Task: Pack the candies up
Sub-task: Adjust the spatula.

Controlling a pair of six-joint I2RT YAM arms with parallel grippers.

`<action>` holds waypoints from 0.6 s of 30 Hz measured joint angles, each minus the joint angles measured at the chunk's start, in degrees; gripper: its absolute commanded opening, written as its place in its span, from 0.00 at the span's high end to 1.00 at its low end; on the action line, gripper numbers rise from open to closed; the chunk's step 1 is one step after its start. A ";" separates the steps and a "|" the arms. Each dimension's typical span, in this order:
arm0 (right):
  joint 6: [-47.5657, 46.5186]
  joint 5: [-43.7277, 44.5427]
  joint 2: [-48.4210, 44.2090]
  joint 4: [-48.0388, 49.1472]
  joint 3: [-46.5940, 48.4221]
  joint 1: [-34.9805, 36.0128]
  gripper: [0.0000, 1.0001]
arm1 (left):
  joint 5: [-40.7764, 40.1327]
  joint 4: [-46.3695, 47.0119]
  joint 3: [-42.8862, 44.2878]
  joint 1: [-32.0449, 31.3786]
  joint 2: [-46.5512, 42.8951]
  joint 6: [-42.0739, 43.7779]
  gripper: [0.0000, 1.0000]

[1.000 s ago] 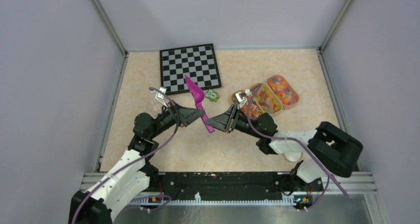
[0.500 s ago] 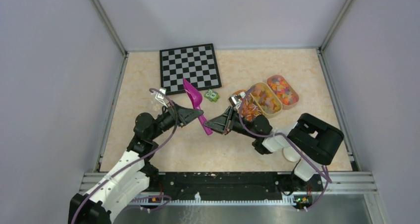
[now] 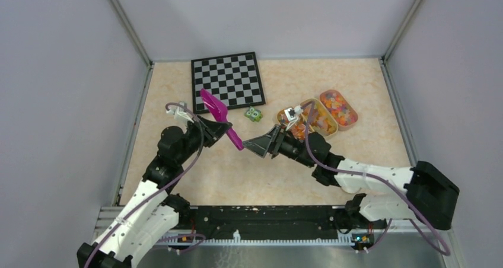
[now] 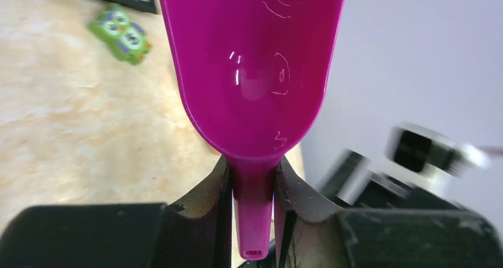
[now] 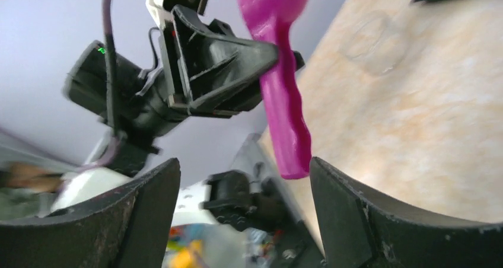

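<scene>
My left gripper (image 3: pixel 223 128) is shut on the handle of the magenta scoop (image 3: pixel 216 109), which it holds above the table with the bowl pointing toward the chessboard. In the left wrist view the handle (image 4: pixel 254 214) sits pinched between both fingers, and the empty bowl (image 4: pixel 252 60) fills the frame. My right gripper (image 3: pixel 250 144) stands open just right of the handle's end (image 5: pixel 289 152) and does not touch it. The candies (image 3: pixel 320 118) lie in three oval trays at the right, behind the right arm.
A small green block with eyes (image 3: pixel 254 114) lies on the table between the scoop and the trays. The chessboard (image 3: pixel 228 78) lies flat at the back left. Metal rails and grey walls bound the table on three sides.
The left gripper closed on the scoop handle and the right gripper opened and let go. The left arm has carried the scoop leftward, away from the right gripper.
</scene>
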 measured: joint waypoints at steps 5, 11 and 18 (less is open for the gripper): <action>-20.55 15.23 -2.27 -22.45 14.60 9.64 0.23 | -6.58 -12.26 5.92 0.04 5.22 0.52 1.00; -37.88 26.27 3.58 -31.19 20.63 14.60 0.24 | -9.68 -24.20 12.28 0.04 12.72 -1.90 1.00; -59.10 38.80 17.11 -32.39 26.93 24.55 0.25 | -9.68 -30.29 13.07 0.04 13.86 -5.99 1.00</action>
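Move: The spatula's handle end, the nearest part for the open right hand, lies about 5 cm to that hand's left and 1 cm ahead, near its height. From the left hand, which already grips the neck, this handle end is roughly 6 cm back and 3 cm to the right. From the right hand, the green owl stands some 17 cm ahead, straight out, and the nearest candy tray 12 cm ahead and 18 cm right, both about 23 cm below. The spatula, still pinched in the left fingers, is carried down about 7 cm and slightly left while that wrist tips down some 30 degrees. The right hand, staying open, first rises a little, then sinks below its starting height, going about 7 cm left towards the handle end and rolling strongly about its finger line, counter-clockwise seen from behind the hand. ##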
